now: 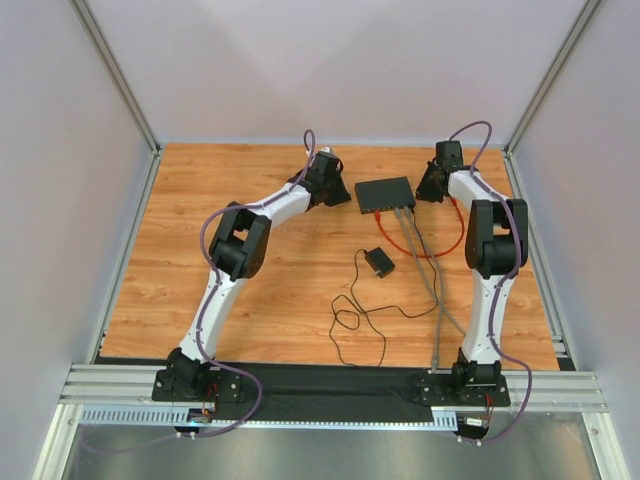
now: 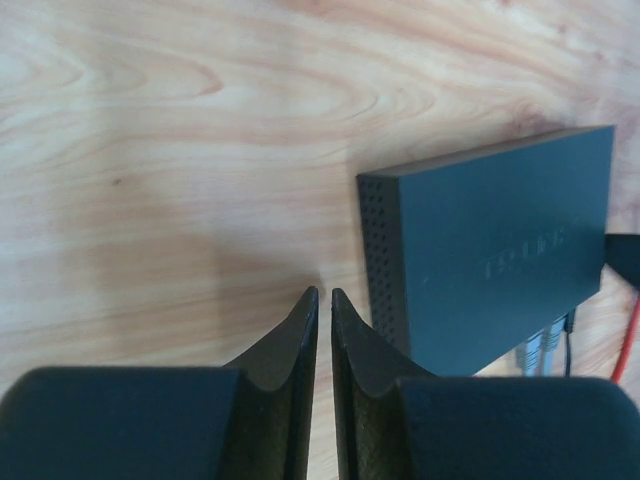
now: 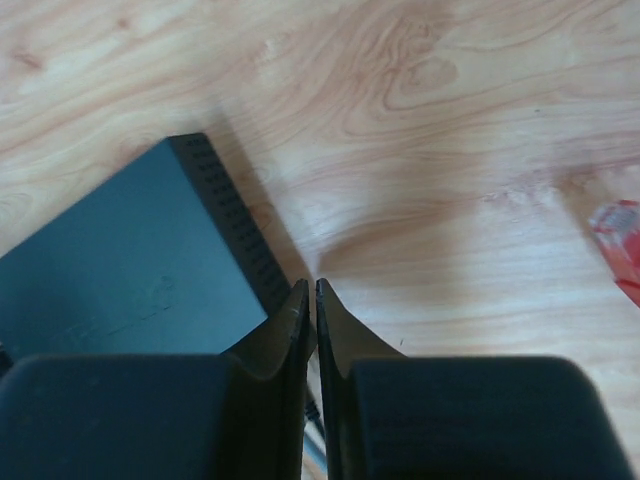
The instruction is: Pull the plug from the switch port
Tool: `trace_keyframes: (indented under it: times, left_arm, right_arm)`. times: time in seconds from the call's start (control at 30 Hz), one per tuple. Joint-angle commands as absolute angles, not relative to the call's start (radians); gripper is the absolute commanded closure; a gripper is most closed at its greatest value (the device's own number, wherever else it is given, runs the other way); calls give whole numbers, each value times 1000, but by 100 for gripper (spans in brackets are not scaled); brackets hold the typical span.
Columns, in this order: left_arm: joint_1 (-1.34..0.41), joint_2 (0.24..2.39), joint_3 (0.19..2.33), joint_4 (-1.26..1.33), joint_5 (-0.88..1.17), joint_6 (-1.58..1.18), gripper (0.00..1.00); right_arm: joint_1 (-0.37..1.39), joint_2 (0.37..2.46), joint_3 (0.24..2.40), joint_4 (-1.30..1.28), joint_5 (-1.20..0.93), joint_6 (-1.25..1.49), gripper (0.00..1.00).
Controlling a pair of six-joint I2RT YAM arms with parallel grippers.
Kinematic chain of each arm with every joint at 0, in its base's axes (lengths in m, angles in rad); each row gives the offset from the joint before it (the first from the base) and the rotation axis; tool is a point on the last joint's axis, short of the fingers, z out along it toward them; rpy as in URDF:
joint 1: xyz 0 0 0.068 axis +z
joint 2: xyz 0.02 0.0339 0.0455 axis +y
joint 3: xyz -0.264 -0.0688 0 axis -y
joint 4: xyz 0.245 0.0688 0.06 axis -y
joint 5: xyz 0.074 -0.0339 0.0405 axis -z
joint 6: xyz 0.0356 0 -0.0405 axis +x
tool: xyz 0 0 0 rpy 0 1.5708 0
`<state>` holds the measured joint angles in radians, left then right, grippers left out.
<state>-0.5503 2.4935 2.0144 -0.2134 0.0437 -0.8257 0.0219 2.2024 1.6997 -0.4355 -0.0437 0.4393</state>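
Observation:
The flat black switch [image 1: 385,193] lies at the back of the wooden table. Grey plugs [image 1: 402,212] sit in the switch port row on its near side, and they also show at the box's edge in the left wrist view as plugs [image 2: 543,348]. My left gripper [image 1: 346,192] rests just off the left end of the switch [image 2: 500,250]; this gripper [image 2: 324,292] is shut to a thin slit with only bare wood showing in it. My right gripper [image 1: 421,193] stands at the right end of the switch [image 3: 120,270]; this gripper [image 3: 311,283] is shut and grips nothing.
Grey cables [image 1: 432,280] run from the switch toward the right arm's base. A red cable [image 1: 447,245] loops beside them and shows as a red cable [image 3: 620,240] in the right wrist view. A small black adapter [image 1: 379,262] with a thin looping cord [image 1: 350,320] lies mid-table.

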Motion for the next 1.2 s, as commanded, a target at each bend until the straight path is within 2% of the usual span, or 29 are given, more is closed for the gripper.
trace_keyframes:
  times: [0.0,0.23,0.43,0.53,0.67,0.8,0.9,0.97,1.0,1.03,1.07,1.17]
  left_arm:
    - [-555,2519,2097,-201,92,-856,83]
    - [-555,2631,2232,-150,250,-861,83]
    - [-554,2683,2313,-153,311,-844,83]
    - [-549,2662,2310,-190,284,-815,82]
    - [-538,2557,2157,-177,213,-805,75]
    - [-525,2395,1916,-68,166,-763,71]
    - [-523,2285,1809,-51,62,-674,65]
    - [-523,2219,1740,-13,66,-637,62]
    - [-523,2197,1712,-6,86,-623,58]
    - [-523,2178,1679,82,109,-620,50]
    - [-523,2154,1630,110,133,-618,47]
    - [-523,2152,1580,204,236,-670,44]
  right_arm:
    - [11,2243,1747,-414,-97,465,93]
    - [11,2221,1700,-420,-153,474,93]
    - [11,2129,1491,-315,-305,544,92]
    - [11,2071,1424,-275,-263,540,91]
    - [8,2045,1492,-382,-86,471,88]
    - [8,2030,1523,-406,53,454,81]
    - [9,2017,1551,-426,54,463,69]
    - [26,2010,1560,-419,40,450,66]
    - [43,2002,1565,-414,54,443,60]
    - [52,2002,1569,-407,58,422,58]
    - [60,2003,1575,-405,63,413,57]
    - [89,2023,1618,-410,66,364,54]
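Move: The switch's middle lies about 10 cm to the right of the left hand and 2 cm ahead, roughly 1 cm lower; the near side face is only a couple of centimetres off. From the right hand it is some 10 cm left and 1 cm ahead, about 2 cm lower. The plugged-in red plug sits 8 cm right and 4 cm back of the left hand; the grey plugs lie about 5 cm left and 4 cm back of the right hand, the loose red plug 8 cm right and 2 cm ahead of it. Right and forward, about 4 cm, the left hand goes in against the switch's left side with narrow fingers, then draws back and left and rises some 6 cm. The right hand sinks 2 cm beside the right side, draws back about 4.5 cm along it, then lifts clear and eases forward. Both hands open their fingers as they leave. ##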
